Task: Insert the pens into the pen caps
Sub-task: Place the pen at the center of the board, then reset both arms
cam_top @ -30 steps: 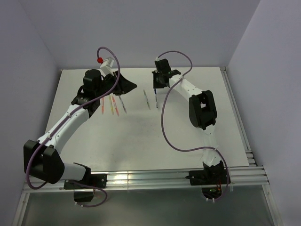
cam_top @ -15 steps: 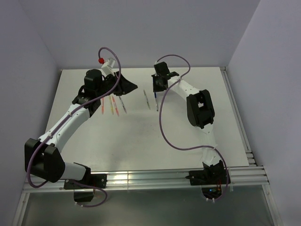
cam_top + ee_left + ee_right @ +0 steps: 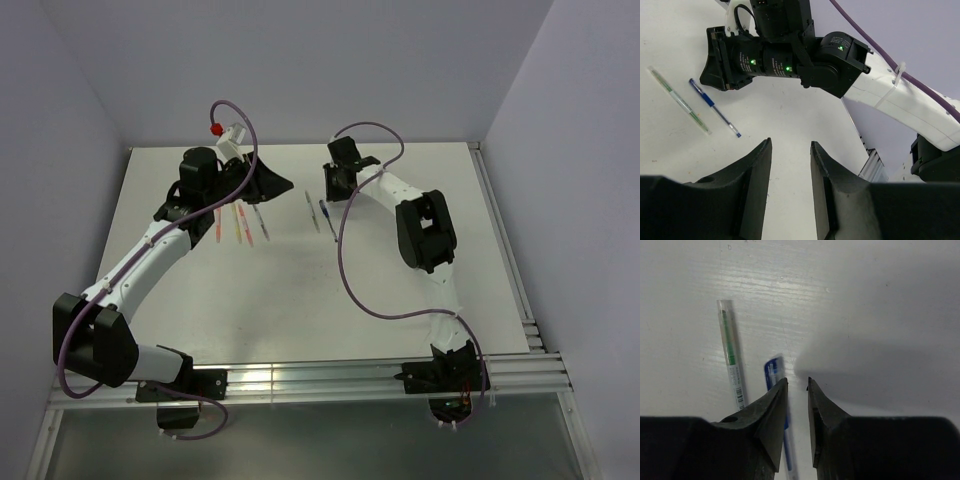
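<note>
My right gripper [image 3: 333, 192] hangs low over the far table, jaws a little apart with nothing between them [image 3: 797, 381]. The blue pen [image 3: 326, 217] lies slanted on the table just below it. In the right wrist view the blue pen [image 3: 772, 372] is blurred and partly hidden behind the left finger. The green-clear pen [image 3: 312, 212] lies to its left, also in the right wrist view [image 3: 731, 355]. My left gripper [image 3: 272, 183] is open and empty [image 3: 790, 143], above the grey pen [image 3: 262, 226]. I cannot make out any pen caps.
Red-pink pen [image 3: 217, 223] and yellow and orange pens [image 3: 239, 224] lie under the left arm. The left wrist view shows the right gripper [image 3: 722, 65] beside the green-clear pen [image 3: 680, 100] and blue pen [image 3: 715, 107]. Walls stand close behind, and a metal rail [image 3: 520, 290] lines the table's right edge.
The blue pen was held in the right gripper; now it lies slanted on the table, apart from the jaws. The right gripper moved slightly down. The left arm has not moved.
</note>
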Motion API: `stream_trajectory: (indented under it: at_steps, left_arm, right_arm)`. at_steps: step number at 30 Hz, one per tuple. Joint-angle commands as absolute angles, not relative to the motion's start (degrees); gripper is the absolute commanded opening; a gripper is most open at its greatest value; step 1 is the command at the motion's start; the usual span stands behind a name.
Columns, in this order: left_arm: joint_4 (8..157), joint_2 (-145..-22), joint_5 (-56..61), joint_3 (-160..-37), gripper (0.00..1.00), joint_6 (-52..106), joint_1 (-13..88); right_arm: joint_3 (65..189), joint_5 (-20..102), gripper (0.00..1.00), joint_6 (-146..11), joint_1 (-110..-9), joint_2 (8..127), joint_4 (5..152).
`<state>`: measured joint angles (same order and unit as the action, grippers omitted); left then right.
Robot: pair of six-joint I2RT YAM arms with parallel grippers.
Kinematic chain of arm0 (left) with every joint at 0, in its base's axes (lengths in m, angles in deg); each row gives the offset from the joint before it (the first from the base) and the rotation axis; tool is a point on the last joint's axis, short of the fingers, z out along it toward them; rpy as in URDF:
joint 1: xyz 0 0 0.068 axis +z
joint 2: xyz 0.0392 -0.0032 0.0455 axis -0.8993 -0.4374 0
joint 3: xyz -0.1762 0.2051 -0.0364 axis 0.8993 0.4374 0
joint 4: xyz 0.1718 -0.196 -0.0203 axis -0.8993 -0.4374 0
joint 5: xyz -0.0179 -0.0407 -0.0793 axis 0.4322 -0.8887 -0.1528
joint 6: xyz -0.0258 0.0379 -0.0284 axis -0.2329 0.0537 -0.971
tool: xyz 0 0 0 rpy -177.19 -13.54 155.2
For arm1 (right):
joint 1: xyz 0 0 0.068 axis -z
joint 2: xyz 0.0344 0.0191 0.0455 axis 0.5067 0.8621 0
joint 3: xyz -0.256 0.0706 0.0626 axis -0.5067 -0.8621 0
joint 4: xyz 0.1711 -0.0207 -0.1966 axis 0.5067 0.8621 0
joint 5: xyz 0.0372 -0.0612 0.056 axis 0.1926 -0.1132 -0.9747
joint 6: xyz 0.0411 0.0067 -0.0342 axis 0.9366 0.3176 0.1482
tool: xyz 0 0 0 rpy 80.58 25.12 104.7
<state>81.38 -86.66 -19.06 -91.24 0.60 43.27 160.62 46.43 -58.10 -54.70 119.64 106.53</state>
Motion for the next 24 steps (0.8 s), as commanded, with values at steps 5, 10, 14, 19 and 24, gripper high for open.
stream_trajectory:
  at_steps: [5,10,14,19,24]
  left_arm:
    - [83.0,-86.7,-20.2,-93.7,0.41,0.5,43.5]
    - [83.0,-86.7,-20.1,-93.7,0.41,0.5,43.5]
    - [82.8,-86.7,-20.2,-94.0,0.41,0.6,43.6]
    - [80.6,-86.1,-19.3,-95.4,0.41,2.6,43.6]
    - [76.3,-84.9,-17.6,-96.6,0.41,4.8,43.6]
  right_arm:
    - [160.5,46.6,0.32,-58.3,-55.0,117.1,105.4]
    - [159.0,48.1,0.35,-58.8,-55.0,112.7,105.0]
    - [158.2,49.7,0.36,-58.5,-55.0,106.7,105.4]
    - [151.1,49.7,0.53,-56.1,-54.9,95.5,102.4]
    - [141.6,49.5,0.79,-52.1,-54.5,82.5,99.2]
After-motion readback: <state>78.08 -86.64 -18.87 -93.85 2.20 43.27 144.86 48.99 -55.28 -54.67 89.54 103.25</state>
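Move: Just behind the right fingertips lies the blue pen, its middle about 6 cm back, 1 cm to the left and 2 cm below, with its capped end close to the left fingertip. The green pen lies some 6 cm left and 3 cm back of the hand, the grey pen about 20 cm left and 6 cm back. From the idle left hand the blue pen is roughly 11 cm ahead, 8 cm right and 27 cm below. Leaving the blue pen on the board, the right hand lingers low beside its capped end, then climbs faster and faster, about 17 cm straight up for the most part, drawing back nearly 5 cm late in the rise. The already parted fingers spread much wider and tip up by some 15 degrees, holding nothing. ##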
